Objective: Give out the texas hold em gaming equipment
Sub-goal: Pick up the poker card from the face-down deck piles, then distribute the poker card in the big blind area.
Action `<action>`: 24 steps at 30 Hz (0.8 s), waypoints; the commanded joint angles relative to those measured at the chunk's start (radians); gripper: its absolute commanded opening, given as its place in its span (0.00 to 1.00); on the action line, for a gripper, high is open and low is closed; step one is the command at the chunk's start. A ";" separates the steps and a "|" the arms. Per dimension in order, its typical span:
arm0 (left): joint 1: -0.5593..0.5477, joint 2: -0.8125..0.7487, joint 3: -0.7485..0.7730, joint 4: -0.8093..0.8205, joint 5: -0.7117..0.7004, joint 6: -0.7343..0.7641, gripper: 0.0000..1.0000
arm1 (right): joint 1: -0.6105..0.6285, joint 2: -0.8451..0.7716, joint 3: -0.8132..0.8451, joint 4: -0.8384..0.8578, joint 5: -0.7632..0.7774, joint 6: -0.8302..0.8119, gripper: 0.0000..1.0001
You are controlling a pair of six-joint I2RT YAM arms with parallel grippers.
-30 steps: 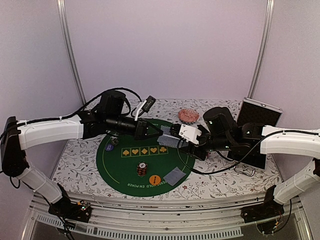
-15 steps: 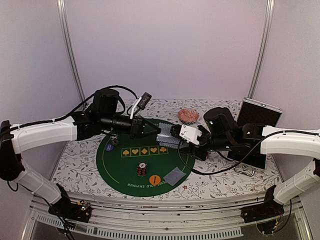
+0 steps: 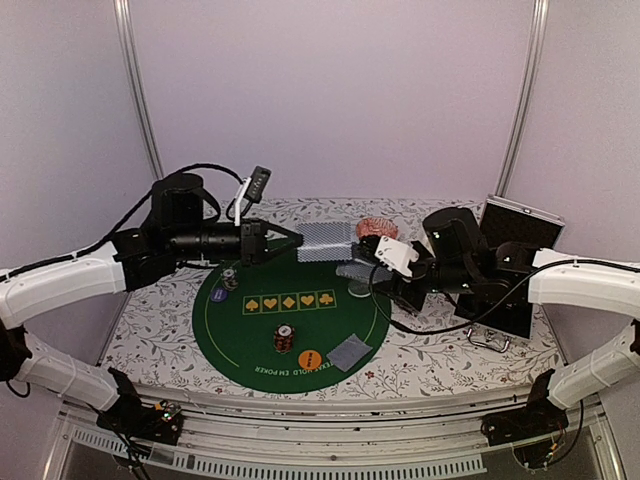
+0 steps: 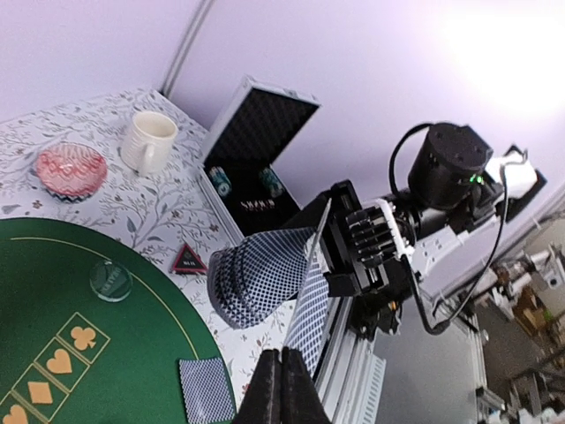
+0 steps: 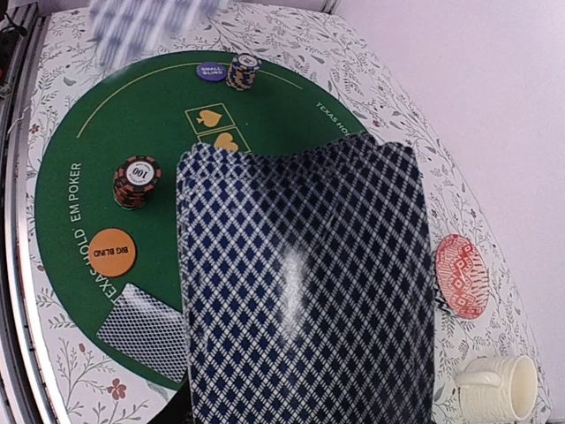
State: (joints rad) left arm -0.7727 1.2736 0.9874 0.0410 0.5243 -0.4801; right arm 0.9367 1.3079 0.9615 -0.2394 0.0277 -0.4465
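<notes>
My left gripper [image 3: 297, 240] [image 4: 281, 380] is shut on a single grey-blue-backed playing card [image 3: 328, 241] [image 4: 314, 309], held in the air over the far edge of the green poker mat [image 3: 250, 330]. To its right, my right gripper [image 3: 375, 266] is shut on the bowed deck of cards [image 3: 356, 270] [image 5: 305, 283] [image 4: 256, 281], which hides its fingers in the right wrist view. On the mat lie two chip stacks [image 3: 284, 338] [image 3: 230, 279], an orange button [image 3: 310, 358], a blue button [image 3: 218, 294] and face-down cards [image 3: 350, 352]. A pale-green button [image 4: 110, 281] and a triangular marker [image 4: 189, 260] show in the left wrist view.
A pink-patterned bowl [image 3: 377, 230] and a cream mug [image 4: 148, 141] stand on the flowered cloth beyond the mat. An open black case [image 3: 518, 235] stands at the back right, behind my right arm. A cable hangs in the air from the right arm.
My left gripper has drawn back to the left and risen, carrying one card away from the deck. The right gripper with the deck has shifted slightly right.
</notes>
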 commanded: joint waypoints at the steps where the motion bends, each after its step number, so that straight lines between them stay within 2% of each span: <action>1: 0.023 -0.116 -0.099 0.101 -0.230 -0.205 0.00 | -0.038 -0.053 -0.009 0.017 0.048 0.039 0.43; 5: 0.028 -0.148 -0.199 0.119 -0.338 -0.316 0.00 | -0.064 -0.080 -0.015 -0.003 0.098 0.065 0.43; 9: 0.006 -0.075 -0.309 0.207 -0.299 -0.456 0.00 | -0.071 -0.105 -0.013 -0.026 0.139 0.081 0.44; 11: -0.035 -0.036 -0.358 0.266 -0.329 -0.509 0.00 | -0.071 -0.117 -0.008 -0.042 0.147 0.089 0.44; 15: -0.150 0.039 -0.358 0.313 -0.475 -0.550 0.00 | -0.072 -0.140 0.002 -0.077 0.142 0.107 0.43; 24: -0.282 0.178 -0.347 0.359 -0.634 -0.648 0.00 | -0.071 -0.202 -0.022 -0.118 0.096 0.158 0.42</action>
State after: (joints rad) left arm -1.0065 1.4113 0.6201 0.3305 0.0074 -1.0645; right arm 0.8692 1.1568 0.9539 -0.3481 0.1444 -0.3271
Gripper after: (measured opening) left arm 0.005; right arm 0.426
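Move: The left hand already grips one card, clear of the deck. The face-down card lying on the mat, by which this card seems bound, is about 12 cm to its right, roughly level with it in reach and some 28 cm below. Big Blind disc: 3 cm right, 3 cm back; red chip stack: 4 cm left, 1 cm ahead, both far below. For the right hand, holding the deck, the lying card is some 8 cm left, 2 cm back, 19 cm below. Keeping the card pinched, the left hand first swings some 4 cm left, away from the deck, with a slight rise, then drops about 17 cm below its starting height while coming back right, towards the lying card, its wrist rolling as the fingers swing to point more forward and down. Meanwhile the right hand keeps its grip on the deck and draws it off about 5 cm to the right and some 3 cm up, first easing forward too, away from the lying card. ##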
